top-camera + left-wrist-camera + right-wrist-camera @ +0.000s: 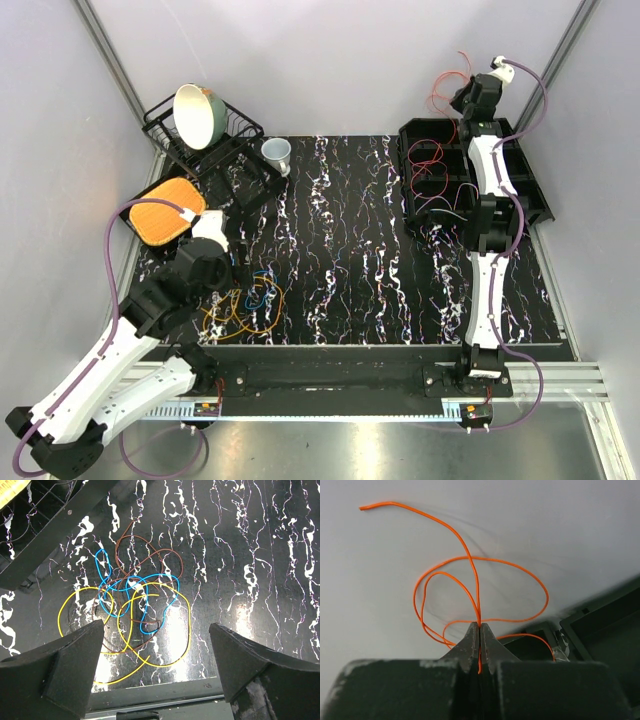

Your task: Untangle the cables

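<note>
A tangle of cables [245, 308] lies on the black marbled table near its front left. In the left wrist view it shows as yellow [150, 662], blue [150, 580] and brown [145, 540] wires looped through each other. My left gripper [156, 627] is open, hovering above the near side of the tangle and touching none of it; it also shows in the top view [225, 280]. My right gripper [480, 626] is shut on an orange cable [470, 560], held high at the back right above the black bin [530, 190]. The top view shows this gripper [462, 97] and the cable [445, 85] too.
A red wire [430, 165] lies in the black compartment bin. A black dish rack [160, 135] with a green-and-cream bowl [198, 113] stands at the back left, with a pale funnel-like cup [277, 152] and an orange pad [165, 210] nearby. The table's front rail [150, 695] runs just below the tangle.
</note>
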Robot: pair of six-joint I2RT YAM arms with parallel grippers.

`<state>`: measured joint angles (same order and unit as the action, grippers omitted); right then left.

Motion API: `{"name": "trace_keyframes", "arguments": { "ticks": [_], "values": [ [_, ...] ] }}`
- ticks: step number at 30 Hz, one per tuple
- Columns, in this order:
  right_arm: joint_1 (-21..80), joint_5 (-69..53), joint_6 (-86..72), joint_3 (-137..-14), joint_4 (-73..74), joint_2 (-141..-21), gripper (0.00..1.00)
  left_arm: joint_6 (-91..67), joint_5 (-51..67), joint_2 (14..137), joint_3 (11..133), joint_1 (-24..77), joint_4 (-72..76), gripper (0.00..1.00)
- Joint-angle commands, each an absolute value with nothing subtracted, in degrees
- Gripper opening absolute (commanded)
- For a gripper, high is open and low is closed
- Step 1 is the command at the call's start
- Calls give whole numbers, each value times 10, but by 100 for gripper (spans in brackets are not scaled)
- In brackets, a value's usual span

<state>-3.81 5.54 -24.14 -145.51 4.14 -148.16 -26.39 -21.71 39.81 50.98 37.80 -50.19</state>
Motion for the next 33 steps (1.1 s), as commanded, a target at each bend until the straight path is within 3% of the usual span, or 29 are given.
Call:
{"name": "trace_keyframes", "arguments": {
  "ticks": [1,2,4,6,7,15,23,33],
  "values": [
    [-40,64,-230,-1441,13,-1425,0,-267,-236,388,515,379,-490,89],
    [-40,62,-231,-1437,15,-1419,2,-266,-236,388,514,378,-490,89],
    [-40,52,-235,-1428,35,-1412,28,-266,-236,387,515,379,-490,89],
    [-40,43,-247,-1393,56,-1389,67,-267,-236,385,516,378,-489,89],
    [-40,35,-264,-1370,61,-1376,70,-266,-236,384,516,379,-490,89],
    [-40,2,-319,-1124,27,-1176,80,-267,-238,371,515,379,-490,89],
    [-27,-33,-334,-1017,121,-1030,81,-273,-250,380,516,378,-490,89],
    [77,-51,-353,-774,199,-865,81,-414,-293,517,517,378,-538,84]
  ]
}}
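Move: My right hand holds the orange cable high over the black bin. The bin's middle is about 20 cm below and 3 cm back and left, with the pink cable in it some 2 cm back and 4 cm left of the hand, 21 cm down. The white cable lies 14 cm back, about level sideways. From my open left hand, the remaining cable tangle is roughly 6 cm ahead, 3 cm left and 20 cm below. I open my right fingers to let the orange cable go over the bin, dipping about 3 cm as I start to draw back. I pull back some 25 cm, rising in an arc, then swing left and start sinking with the fingers tipping down. Late on, my left hand, still open, begins to sink towards the tangle, tipping down a little. ##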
